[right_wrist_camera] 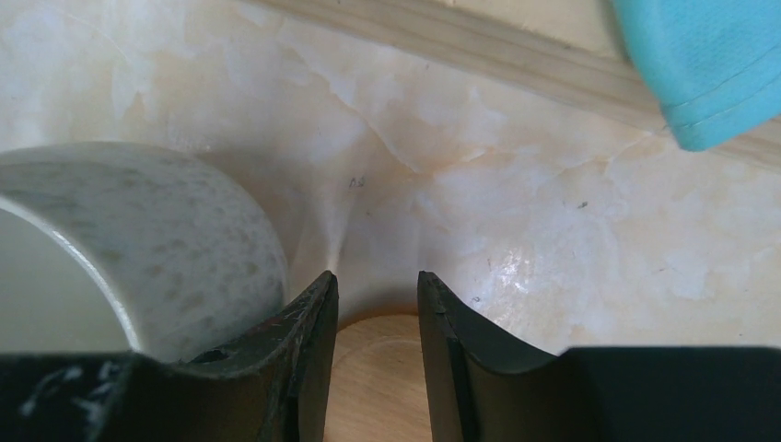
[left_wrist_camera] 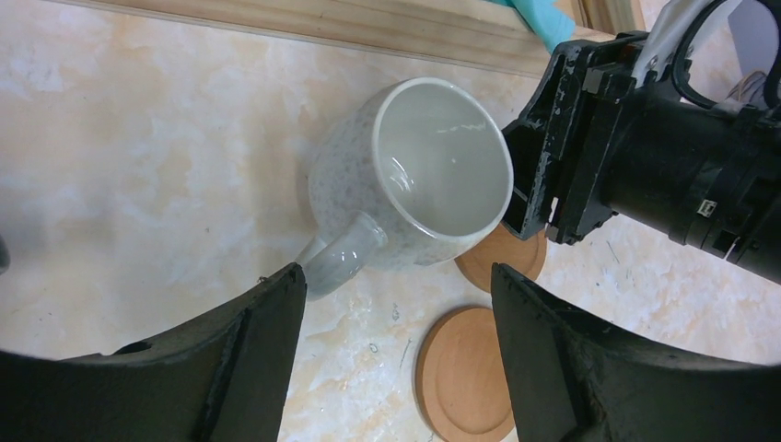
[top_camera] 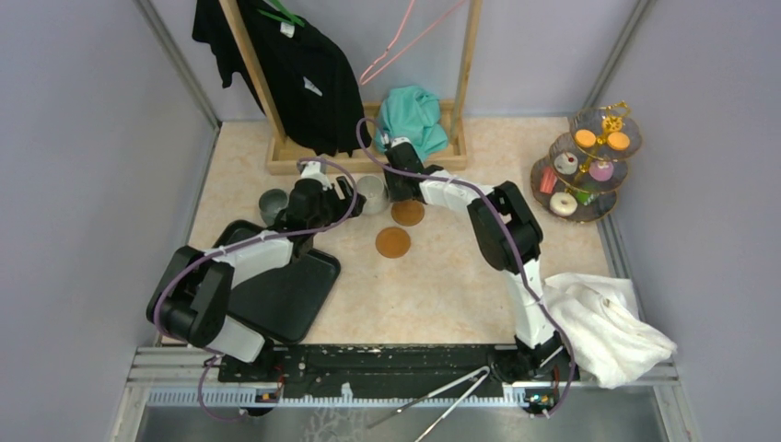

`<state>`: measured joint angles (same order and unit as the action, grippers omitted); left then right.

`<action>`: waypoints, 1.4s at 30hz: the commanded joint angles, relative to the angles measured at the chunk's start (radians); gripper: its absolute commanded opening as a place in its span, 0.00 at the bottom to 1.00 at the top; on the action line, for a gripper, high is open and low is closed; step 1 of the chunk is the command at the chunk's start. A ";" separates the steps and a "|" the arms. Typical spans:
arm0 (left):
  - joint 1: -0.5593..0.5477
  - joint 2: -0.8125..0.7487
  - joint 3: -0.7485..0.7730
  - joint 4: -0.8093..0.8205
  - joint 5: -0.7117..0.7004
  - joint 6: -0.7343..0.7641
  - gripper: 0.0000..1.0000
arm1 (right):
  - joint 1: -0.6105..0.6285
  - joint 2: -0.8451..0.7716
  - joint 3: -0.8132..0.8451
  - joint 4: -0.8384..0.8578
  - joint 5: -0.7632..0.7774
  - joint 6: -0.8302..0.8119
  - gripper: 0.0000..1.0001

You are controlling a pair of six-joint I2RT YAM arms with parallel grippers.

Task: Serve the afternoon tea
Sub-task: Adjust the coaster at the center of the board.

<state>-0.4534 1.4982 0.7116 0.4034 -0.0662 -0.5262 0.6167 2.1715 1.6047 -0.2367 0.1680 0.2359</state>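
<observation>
A pale speckled grey mug (top_camera: 371, 193) (left_wrist_camera: 414, 175) stands upright and empty on the table, its handle (left_wrist_camera: 345, 258) turned toward my left gripper (left_wrist_camera: 396, 285) (top_camera: 339, 191). That gripper is open, and the handle's end lies just beyond its left fingertip. My right gripper (right_wrist_camera: 376, 281) (top_camera: 399, 182) is open over a wooden coaster (right_wrist_camera: 378, 378) with nothing between its fingers; its left finger (right_wrist_camera: 308, 341) sits against the outside of the mug (right_wrist_camera: 138, 239). The three-tier glass stand (top_camera: 589, 166) with sweets is at the far right.
Two round wooden coasters (top_camera: 407, 213) (top_camera: 392, 242) lie beside the mug. A darker grey cup (top_camera: 273, 204) stands by the black tray (top_camera: 285, 295). A wooden clothes rack (top_camera: 368, 152) with a teal cloth (top_camera: 413, 115) sits behind. White towel (top_camera: 608, 322) and tongs (top_camera: 442, 396) lie near.
</observation>
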 commanded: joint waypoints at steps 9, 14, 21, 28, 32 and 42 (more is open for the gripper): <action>0.005 0.033 -0.051 0.149 0.008 0.053 0.77 | -0.016 -0.007 -0.019 -0.003 -0.009 -0.004 0.37; 0.004 0.040 -0.051 0.159 -0.042 0.106 0.77 | -0.023 -0.020 -0.055 -0.003 -0.009 0.000 0.37; 0.005 0.071 -0.055 0.199 -0.027 0.158 0.76 | -0.029 -0.050 -0.095 -0.008 0.006 0.003 0.37; 0.004 0.099 -0.056 0.221 0.024 0.167 0.67 | -0.033 -0.083 -0.136 -0.020 0.024 0.000 0.37; 0.004 0.102 -0.066 0.229 0.054 0.166 0.54 | -0.034 -0.108 -0.169 -0.024 0.043 -0.003 0.37; 0.004 0.099 -0.097 0.245 0.118 0.143 0.35 | -0.034 -0.179 -0.239 -0.046 0.104 -0.009 0.36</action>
<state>-0.4534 1.5898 0.6331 0.6147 0.0013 -0.3702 0.5964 2.0502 1.3926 -0.2241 0.2283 0.2363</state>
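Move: The right fingertips are at the far rim of the farther coaster, whose middle lies about 4 cm back, 2 cm right and a centimetre below; the nearer coaster is some 12 cm back and 2 cm left, the white mug about 8 cm left, level fore and aft, its middle 3 cm higher. From the left hand the mug, handle towards its open fingers, is about 7 cm ahead, 4 cm right, 4 cm lower; the farther coaster is 2 cm ahead, 14 cm right, 8 cm lower. The right hand, fingers kept partly open, settles a further centimetre down on the far rim of the farther coaster, pauses, then drags it about 5 cm right and 3 cm back, away from the white mug and along the nearer coaster's rim. Meanwhile the left hand sinks nearly 3 cm beside the mug, tilts slightly, and closes its fingers by about half around the handle, still short of a full grip. ##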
